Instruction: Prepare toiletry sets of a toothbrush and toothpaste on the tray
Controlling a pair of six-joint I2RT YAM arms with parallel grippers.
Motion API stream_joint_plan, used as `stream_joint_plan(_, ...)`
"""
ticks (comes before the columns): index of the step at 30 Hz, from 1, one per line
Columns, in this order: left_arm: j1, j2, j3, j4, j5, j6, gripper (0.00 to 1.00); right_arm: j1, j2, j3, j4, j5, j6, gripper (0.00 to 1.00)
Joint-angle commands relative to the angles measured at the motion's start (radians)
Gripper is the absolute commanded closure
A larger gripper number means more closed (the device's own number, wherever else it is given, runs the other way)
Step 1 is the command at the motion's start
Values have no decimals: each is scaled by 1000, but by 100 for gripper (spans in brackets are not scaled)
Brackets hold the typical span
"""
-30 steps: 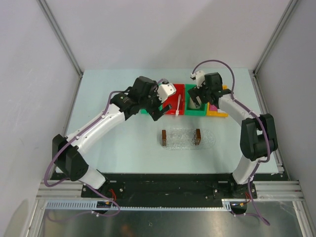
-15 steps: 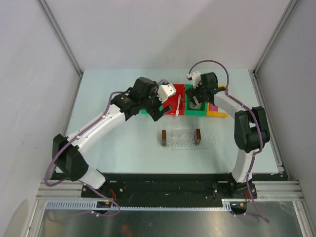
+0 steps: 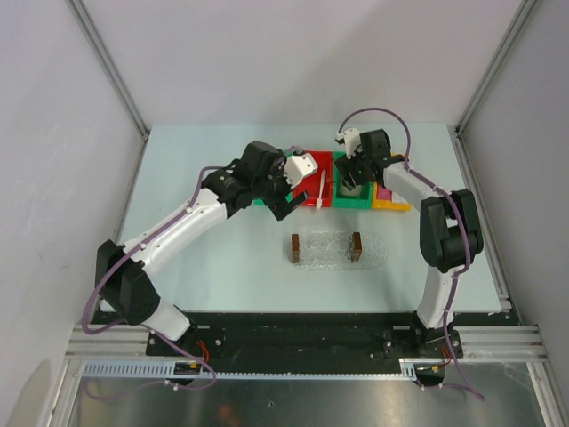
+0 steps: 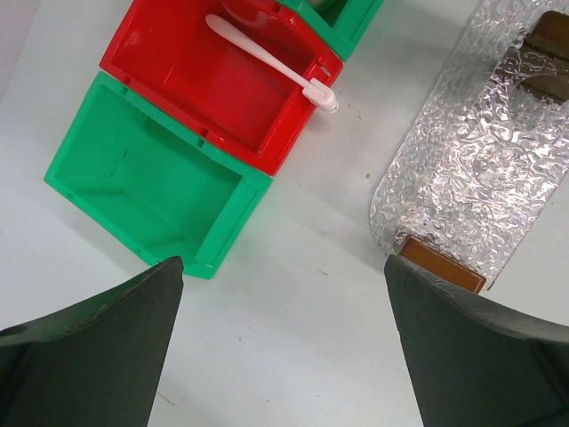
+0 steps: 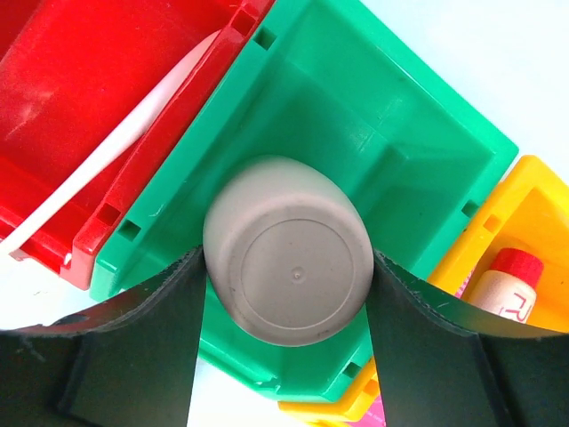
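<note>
A white toothbrush [image 3: 317, 189] [image 4: 267, 60] [image 5: 98, 169] lies slanted in the red bin [image 3: 324, 163], its head over the near rim. A magenta toothpaste [image 3: 384, 192] shows in the yellow bin [image 5: 533, 213], beside my right arm. The clear bumpy tray [image 3: 324, 251] [image 4: 480, 178] with brown end blocks lies in front of the bins. My left gripper [image 3: 286, 203] [image 4: 284, 356] hangs open over bare table between the left green bin and the tray. My right gripper [image 3: 353, 182] [image 5: 286, 294] is shut on the beige cup [image 5: 289, 253], both fingers against its sides, inside the middle green bin [image 5: 400, 133].
An empty green bin [image 4: 142, 178] stands left of the red one, all bins side by side at the back. A red-capped tube [image 5: 502, 280] lies in the yellow bin. Grey walls and metal frame posts enclose the table.
The right gripper's jaws have closed in on the beige cup, and the right arm has shifted slightly toward the bins. The left arm has barely moved.
</note>
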Motion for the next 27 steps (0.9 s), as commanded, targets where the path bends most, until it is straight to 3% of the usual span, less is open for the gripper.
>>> stream_joint_plan(1,7,13,-2,28,15,3,0,4,-4,43,-9,-12,3,51)
stream_joint_plan(5,7,19,1,29,13,2,0,4,-26,61,-16,-9,6,63)
stream_joint_plan(12,7,25,29,39,18,-20,0,7,-84,141,-81,43,4,100)
stream_joint_plan(22,13,54,108,92,102,-66,0,-13,-239,223,-203,16,58,100)
stream_joint_plan(25,13,39,89,147,154,-92,0,-74,-299,227,-245,-126,136,100)
stream_joint_plan(27,13,13,70,213,177,-107,0,-139,-322,250,-288,-321,204,100)
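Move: The cup is already between the right fingers, down inside the right-hand green bin; the tray lies about 20 cm back of that hand, 5 cm to its left and some 6 cm lower. Beside the green bin, the red bin sits about 12 cm to the right hand's left and the yellow toothpaste bin about 12 cm to its right, both nearly level fore and aft. From the left hand, the cup is roughly 16 cm ahead, 19 cm to the right and 12 cm below. Keep the right fingers shut on the cup and lift it about 15 cm, almost straight up out of the green bin, faster as it clears, easing back a little near the top while the wrist tips the fingers up and rolls, some 10 degrees. Let the empty left gripper, still wide open, dip slightly, then shift about 3 cm right, a little forward and up. ##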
